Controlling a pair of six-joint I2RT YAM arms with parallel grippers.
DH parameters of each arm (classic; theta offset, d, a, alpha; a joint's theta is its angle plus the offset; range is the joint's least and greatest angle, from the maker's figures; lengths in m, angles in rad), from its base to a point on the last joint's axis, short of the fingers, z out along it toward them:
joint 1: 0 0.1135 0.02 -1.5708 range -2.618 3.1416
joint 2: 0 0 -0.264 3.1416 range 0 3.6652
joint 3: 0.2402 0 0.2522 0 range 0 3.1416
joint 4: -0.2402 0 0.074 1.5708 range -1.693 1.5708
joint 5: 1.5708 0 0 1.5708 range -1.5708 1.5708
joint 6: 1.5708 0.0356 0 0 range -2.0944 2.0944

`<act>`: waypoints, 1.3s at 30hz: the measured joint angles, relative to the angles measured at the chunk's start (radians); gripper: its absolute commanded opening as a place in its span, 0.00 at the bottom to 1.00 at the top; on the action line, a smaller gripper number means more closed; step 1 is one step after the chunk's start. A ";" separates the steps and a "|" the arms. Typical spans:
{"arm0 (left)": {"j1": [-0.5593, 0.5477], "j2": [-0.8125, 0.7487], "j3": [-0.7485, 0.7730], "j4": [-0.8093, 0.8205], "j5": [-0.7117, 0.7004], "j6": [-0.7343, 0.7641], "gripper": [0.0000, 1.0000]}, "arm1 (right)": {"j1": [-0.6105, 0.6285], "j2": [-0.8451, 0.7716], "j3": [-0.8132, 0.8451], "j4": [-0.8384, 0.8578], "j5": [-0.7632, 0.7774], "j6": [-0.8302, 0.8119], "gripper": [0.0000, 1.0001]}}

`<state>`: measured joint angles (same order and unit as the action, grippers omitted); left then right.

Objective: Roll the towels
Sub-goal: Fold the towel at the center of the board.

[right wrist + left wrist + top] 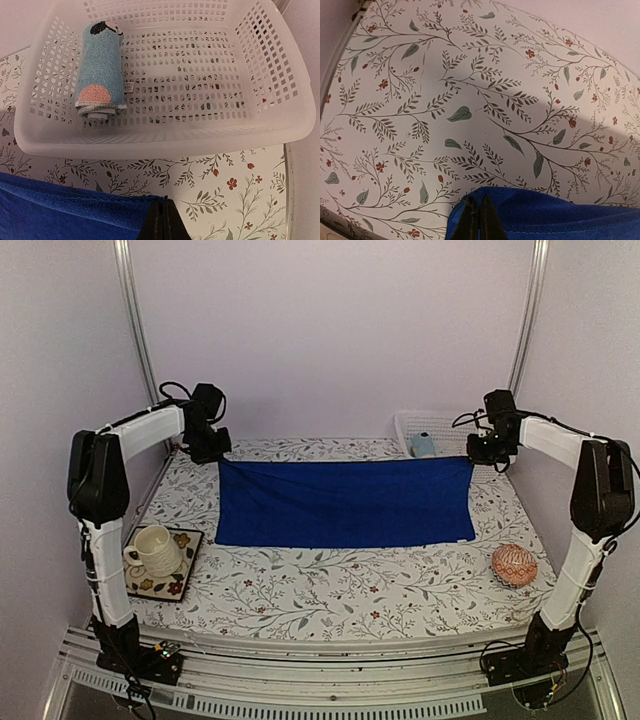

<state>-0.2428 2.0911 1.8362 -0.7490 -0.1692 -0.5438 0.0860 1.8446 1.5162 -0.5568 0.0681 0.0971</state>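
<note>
A long royal-blue towel (345,503) lies spread across the middle of the flowered table. Its far edge is stretched between my two grippers. The left gripper (212,448) is shut on the far-left corner of this towel (560,217), and the dark fingers meet over the cloth at the left gripper (478,198). At the far-right corner, the right gripper (488,452) is pinched shut on the towel (70,210); the wrist view shows the right gripper (162,201) at the cloth's edge. A smaller light-blue towel (100,67) lies rolled into a cylinder inside the white basket (165,135).
The white basket (407,426) stands at the back right, just behind the right gripper. A cream cup (153,549) sits on a flowered tile (184,565) at the front left. A pink-red patterned ball (514,565) rests at the front right.
</note>
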 measured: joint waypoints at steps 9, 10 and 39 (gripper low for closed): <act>0.000 0.002 -0.010 0.004 -0.001 0.005 0.00 | -0.002 0.009 -0.034 0.057 0.028 0.007 0.02; 0.000 0.002 -0.018 0.006 0.000 0.006 0.00 | -0.002 0.009 -0.042 0.057 0.023 0.009 0.02; -0.039 -0.195 -0.452 0.086 0.091 -0.029 0.00 | -0.004 -0.118 -0.261 -0.127 -0.143 0.088 0.02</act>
<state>-0.2817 1.8961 1.3846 -0.6628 -0.0780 -0.5724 0.0818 1.7264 1.2556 -0.6838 -0.0746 0.1848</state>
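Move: My left and right hands hold the blue towel's far corners up off the table. The towel's near left corner lies about 20 cm back and 2 cm left of my left hand, 12 cm down, with the mug some 24 cm back and 16 cm left. The near right corner is about 20 cm back and 1 cm right of my right hand, 13 cm down; the basket's middle is 15 cm ahead and 2 cm left, the bowl 26 cm back and 10 cm right. Keeping both far corners pinched, I bring my two hands back together about 10 cm and down some 6 cm, carrying the far edge in over the towel towards its near edge. My left hand dips, rises a couple of centimetres, then sinks again; both wrists tip more steeply down, the right by about 15 degrees. ##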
